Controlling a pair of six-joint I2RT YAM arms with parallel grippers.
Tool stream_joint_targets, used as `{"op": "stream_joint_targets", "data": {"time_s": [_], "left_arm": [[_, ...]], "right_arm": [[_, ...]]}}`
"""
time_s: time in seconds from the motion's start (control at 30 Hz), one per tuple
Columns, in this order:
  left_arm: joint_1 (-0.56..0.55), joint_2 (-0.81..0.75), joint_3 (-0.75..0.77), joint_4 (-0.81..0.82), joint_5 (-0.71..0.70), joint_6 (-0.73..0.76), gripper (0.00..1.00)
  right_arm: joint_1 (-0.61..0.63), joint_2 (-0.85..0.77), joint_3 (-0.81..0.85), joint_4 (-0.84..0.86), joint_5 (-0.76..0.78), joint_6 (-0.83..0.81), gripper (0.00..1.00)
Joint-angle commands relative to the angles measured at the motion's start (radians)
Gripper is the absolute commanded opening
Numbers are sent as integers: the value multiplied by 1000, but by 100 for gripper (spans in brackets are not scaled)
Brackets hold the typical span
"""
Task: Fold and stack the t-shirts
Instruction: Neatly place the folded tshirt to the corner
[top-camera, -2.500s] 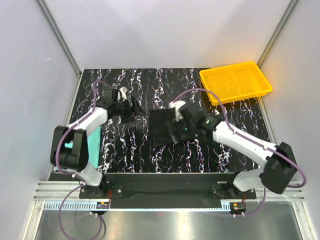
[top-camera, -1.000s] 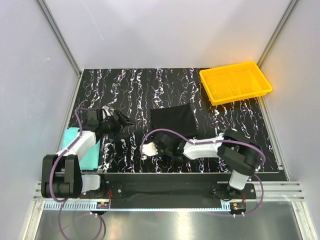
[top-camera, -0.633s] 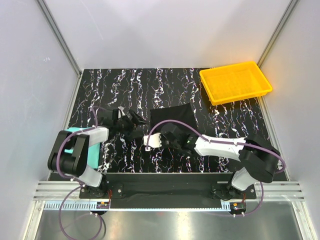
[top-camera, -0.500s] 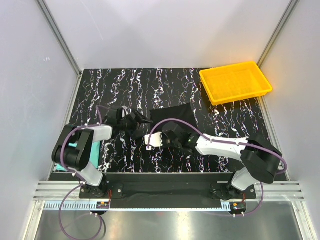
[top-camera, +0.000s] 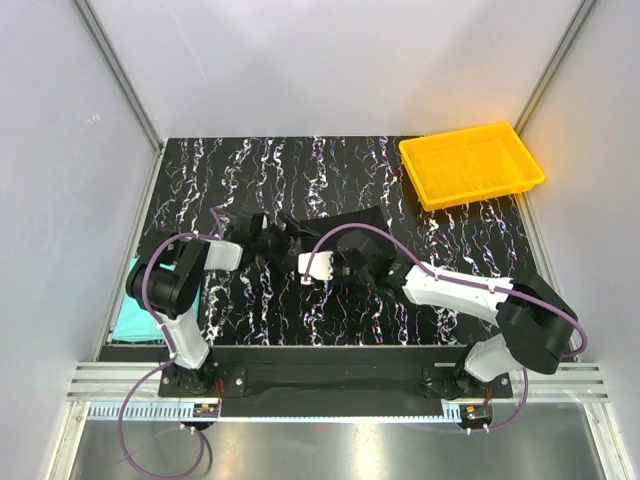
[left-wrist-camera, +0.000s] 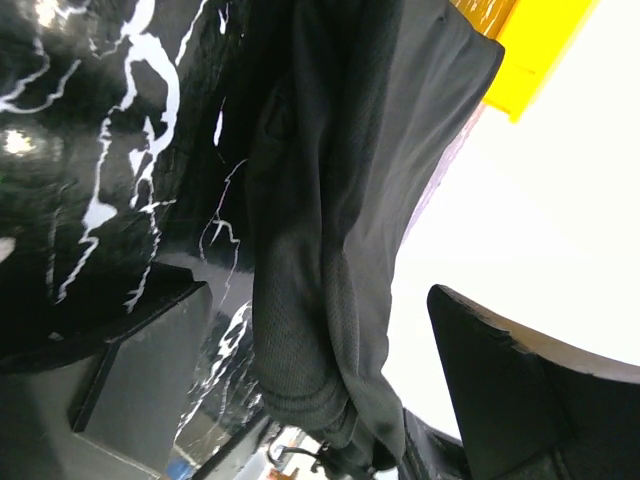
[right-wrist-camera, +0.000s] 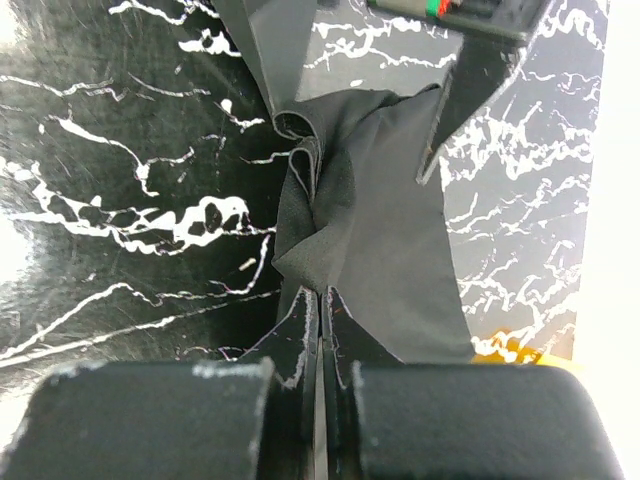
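The black t-shirt (top-camera: 352, 228) lies folded at mid-table, its left edge bunched and lifted. My right gripper (top-camera: 338, 258) is shut on a corner of the black cloth (right-wrist-camera: 372, 215), which is pinched at the closed tips (right-wrist-camera: 320, 292). My left gripper (top-camera: 288, 237) is open and straddles the same raised edge. The cloth (left-wrist-camera: 330, 250) hangs between its fingers (left-wrist-camera: 130, 365) without either one touching it. The teal t-shirt (top-camera: 124, 318) lies at the table's left edge, mostly hidden by the left arm.
A yellow tray (top-camera: 470, 165) sits at the back right corner and shows as a yellow edge (left-wrist-camera: 525, 45) in the left wrist view. Purple cables loop over both arms. The two grippers are close together at the shirt's left side.
The left gripper has moved a little right to the black shirt's left edge. The right gripper is shut on the cloth's edge, and that edge now stands bunched and raised.
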Motion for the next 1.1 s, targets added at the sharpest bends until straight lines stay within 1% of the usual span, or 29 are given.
{"op": "stream_joint_targets", "data": {"time_s": [0.0,0.07,0.13,0.2,0.23,0.3,0.33,0.37,0.4,0.43,0.47,0.5,0.57,0.6,0.63,0.67,0.7,0.73,0.77,0.8,0.87,0.9,0.93,0.97,1.0,1.03,1.07], "left_arm": [[-22,70,54,62,-22,-56,99],[-28,100,74,84,-14,-85,99],[-38,143,85,136,-14,-102,93],[-41,172,93,203,-2,-122,85],[-39,199,93,231,10,-133,72],[-36,216,85,289,15,-148,55],[-35,216,77,323,12,-148,35],[-36,215,76,334,9,-142,27],[-36,215,74,339,7,-135,16],[-36,213,77,336,1,-125,7],[-36,192,77,325,-4,-93,0],[-35,180,79,314,-10,-73,0],[-35,116,79,238,-39,8,0],[-35,85,76,209,-54,34,0],[-33,56,64,164,-88,62,0],[-33,26,56,141,-108,110,0],[-33,-36,45,88,-126,132,0],[-33,-63,42,58,-167,152,0],[-33,-95,41,25,-191,184,0],[-31,-145,42,-46,-220,198,0],[-28,-201,54,-118,-301,230,0],[-27,-225,67,-225,-335,241,0],[-22,-271,102,-291,-403,253,0],[-18,-288,123,-363,-442,275,0],[-13,-308,146,-484,-477,284,0],[-1,-340,180,-531,-535,292,0],[7,-357,191,-568,-557,309,0]], "right_arm": [[-9,-33,43,16,-35,32,0],[-11,-36,43,20,-38,38,0],[-14,-38,44,23,-44,47,0],[-16,-35,46,26,-44,61,0],[-16,-33,46,24,-44,67,0],[-16,-43,47,26,-44,93,0],[-16,-49,44,26,-40,107,1],[-16,-56,41,24,-32,121,16],[-16,-78,38,24,-5,150,31],[-16,-92,29,24,11,167,41],[-16,-110,20,23,29,184,47],[-16,-154,11,23,85,229,61],[-16,-206,-5,-6,165,297,77],[-16,-261,-6,-32,239,361,83],[-16,-291,-6,-68,255,391,91],[-16,-322,-5,-161,255,412,93],[-16,-380,-2,-207,235,458,95],[-16,-410,-3,-244,233,487,100],[-16,-443,-5,-293,238,519,99],[-16,-507,-14,-310,248,568,100],[-14,-564,-32,-350,241,604,100],[-14,-607,-37,-362,236,644,100],[-16,-621,-42,-375,229,658,100],[-17,-633,-40,-404,224,671,99],[-14,-645,-34,-419,218,694,100],[-14,-650,-25,-433,216,702,100],[-14,-652,-20,-453,219,713,100]]}}
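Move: Just beyond the left fingertips, some 3 cm ahead, 3 cm right and 2 cm down, is the left edge of the folded t-shirt, whose middle lies about 9 cm right and 2 cm back from that hand. The turquoise t-shirt sits roughly 33 cm left and 14 cm back of the left hand, the yellow bin 37 cm right and 15 cm ahead. From the right hand, pinching its raised near side, the shirt's middle is 2 cm ahead, 3 cm right, 5 cm lower. Reaching about 4 cm forward-right and slightly down, the open left hand closes on the black shirt's left edge, then lifts it some 8 cm while drawing it left, its left side rolling up. The right hand holds its pinch until the left has nearly shut, then opens wide, lets go and withdraws up, right and back, turning about 30 degrees clockwise. ##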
